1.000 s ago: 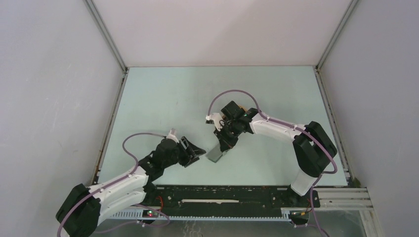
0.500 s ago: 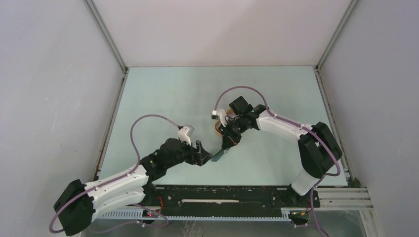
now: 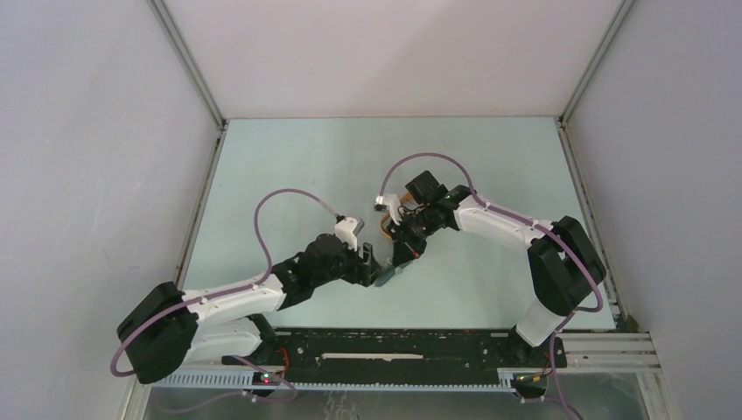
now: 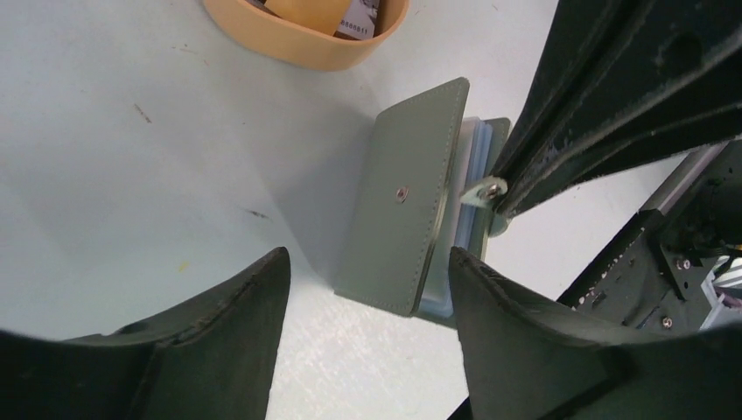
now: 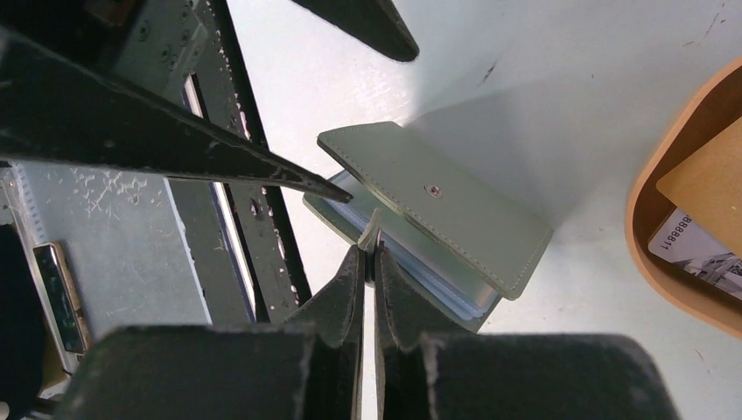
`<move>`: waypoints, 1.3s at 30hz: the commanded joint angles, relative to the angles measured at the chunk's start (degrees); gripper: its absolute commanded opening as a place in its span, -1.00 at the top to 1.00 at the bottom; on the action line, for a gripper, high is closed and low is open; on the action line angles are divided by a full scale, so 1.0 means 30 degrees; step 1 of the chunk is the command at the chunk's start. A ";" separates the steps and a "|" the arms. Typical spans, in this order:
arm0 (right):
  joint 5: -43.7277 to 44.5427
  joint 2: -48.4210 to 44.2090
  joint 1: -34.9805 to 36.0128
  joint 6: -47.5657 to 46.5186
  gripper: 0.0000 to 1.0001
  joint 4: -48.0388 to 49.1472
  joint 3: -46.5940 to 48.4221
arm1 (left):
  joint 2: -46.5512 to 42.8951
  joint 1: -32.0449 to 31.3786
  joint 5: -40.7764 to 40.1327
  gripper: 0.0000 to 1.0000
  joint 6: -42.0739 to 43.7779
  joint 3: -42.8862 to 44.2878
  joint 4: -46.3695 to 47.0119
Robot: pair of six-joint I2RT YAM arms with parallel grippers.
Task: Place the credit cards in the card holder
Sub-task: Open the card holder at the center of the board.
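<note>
The grey-green card holder [image 4: 404, 197] stands partly open on the table, pale sleeves showing between its flaps. In the top view it is a thin sliver [image 3: 390, 274]. My right gripper [image 5: 369, 248] is shut on its small snap tab and holds that side up; the gripper also shows in the top view [image 3: 405, 254]. My left gripper [image 4: 367, 262] is open, and the holder's near end sits between its fingertips without visible contact. A tan credit card [image 5: 710, 182] and a whitish one [image 5: 691, 249] lie in the orange tray [image 4: 289, 42].
The orange tray [image 3: 386, 229] sits just behind the right gripper. The black base rail [image 3: 394, 346] runs along the near table edge, close to the card holder. White enclosure walls bound the table on three sides.
The left arm has swung right and forward up to the card holder, and its jaws have opened wider. The right gripper shifted slightly with the holder, then stayed still.
</note>
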 commanded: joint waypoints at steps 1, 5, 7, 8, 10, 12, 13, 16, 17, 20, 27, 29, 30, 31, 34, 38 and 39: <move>-0.0495 0.0086 -0.0045 -0.0355 0.90 -0.0069 -0.0041 | 0.1191 -0.0113 0.0635 -0.32 0.0592 0.1470 0.1133; -0.0458 0.0016 -0.0125 -0.0446 0.90 -0.0166 -0.0054 | 0.2469 -0.0110 0.2046 0.33 0.0669 0.2029 0.1074; -0.0437 -0.0058 -0.0232 -0.0547 0.90 -0.0272 -0.0054 | 0.2967 -0.0086 0.2608 0.82 0.0544 0.2296 0.0831; -0.0409 -0.0120 -0.0288 -0.0627 0.90 -0.0360 -0.0070 | 0.3047 -0.0084 0.2715 0.97 0.0413 0.2412 0.0665; -0.0224 -0.0390 -0.0484 -0.0805 0.89 -0.0339 -0.0368 | 0.2768 -0.0102 0.2313 1.00 -0.0128 0.2433 0.0276; -0.0006 -0.0895 -0.0781 -0.1200 0.86 -0.0320 -0.0933 | 0.1859 -0.0084 0.1352 1.00 -0.0841 0.2192 -0.0096; 0.0117 -0.1199 -0.0998 -0.1390 0.85 -0.0249 -0.1290 | 0.1305 -0.0084 0.0973 1.00 -0.1353 0.1927 -0.0147; 0.1482 -0.2200 -0.1704 -0.2318 0.79 -0.0155 -0.2313 | -0.0350 -0.0088 0.0683 1.00 -0.2950 0.0995 -0.0029; 0.2336 -0.2450 -0.1831 -0.2702 0.78 -0.0122 -0.2590 | -0.0678 -0.0085 0.0688 1.00 -0.3444 0.0752 0.0004; 0.4909 -0.3207 -0.2083 -0.3296 0.67 0.0738 -0.3637 | -0.1027 -0.0084 0.0479 1.00 -0.4578 0.0039 0.0496; 0.7652 -0.2261 -0.3270 -0.3373 0.54 0.1784 -0.3843 | 0.1897 0.0483 0.1757 1.00 -0.5633 0.0480 0.1832; 0.8034 -0.1999 -0.3394 -0.3268 0.31 0.1780 -0.3839 | 0.2972 0.0650 0.2069 1.00 -0.5841 0.0870 0.1690; 0.8212 -0.1945 -0.3485 -0.3190 0.22 0.1724 -0.3836 | 0.3378 0.0689 0.2135 1.00 -0.5977 0.0963 0.1691; 0.8286 -0.1890 -0.3643 -0.3115 0.12 0.1665 -0.3835 | 0.3767 0.0723 0.2169 1.00 -0.6137 0.1008 0.1790; 0.8154 -0.1779 -0.4312 -0.2853 -0.04 0.1376 -0.3835 | 0.4136 0.0734 0.2364 1.00 -0.6486 0.0848 0.2414; 0.6254 -0.2351 -0.5442 -0.2676 -0.10 0.0504 -0.3469 | 0.4361 0.0730 0.2782 1.00 -0.6762 0.0544 0.3049; 0.5514 -0.2853 -0.5686 -0.2713 -0.11 0.0403 -0.3441 | 0.4394 0.0732 0.2918 1.00 -0.6799 0.0541 0.3063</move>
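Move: The card holder, already ajar and still held by its strap in the shut right fingers, has its middle some 5 cm to the right of the open left hand, about level with it front to back and 2 cm lower. From the right hand it lies about 3 cm to the left and 2 cm below. The orange tray sits on the board about 15 cm ahead of the left hand, 10 cm to its right and 8 cm lower. The card holder's cover edge is met by the left fingers, which slide about 2 cm right, sink slightly and shut on it, then rise some 4 cm and sink about 6 cm, tipping roughly 20 degrees more downward while keeping the pinch. The right hand first holds still, then lets go of the strap and draws away right, forward and down, about 15 cm in all, its fingers opening about halfway. ##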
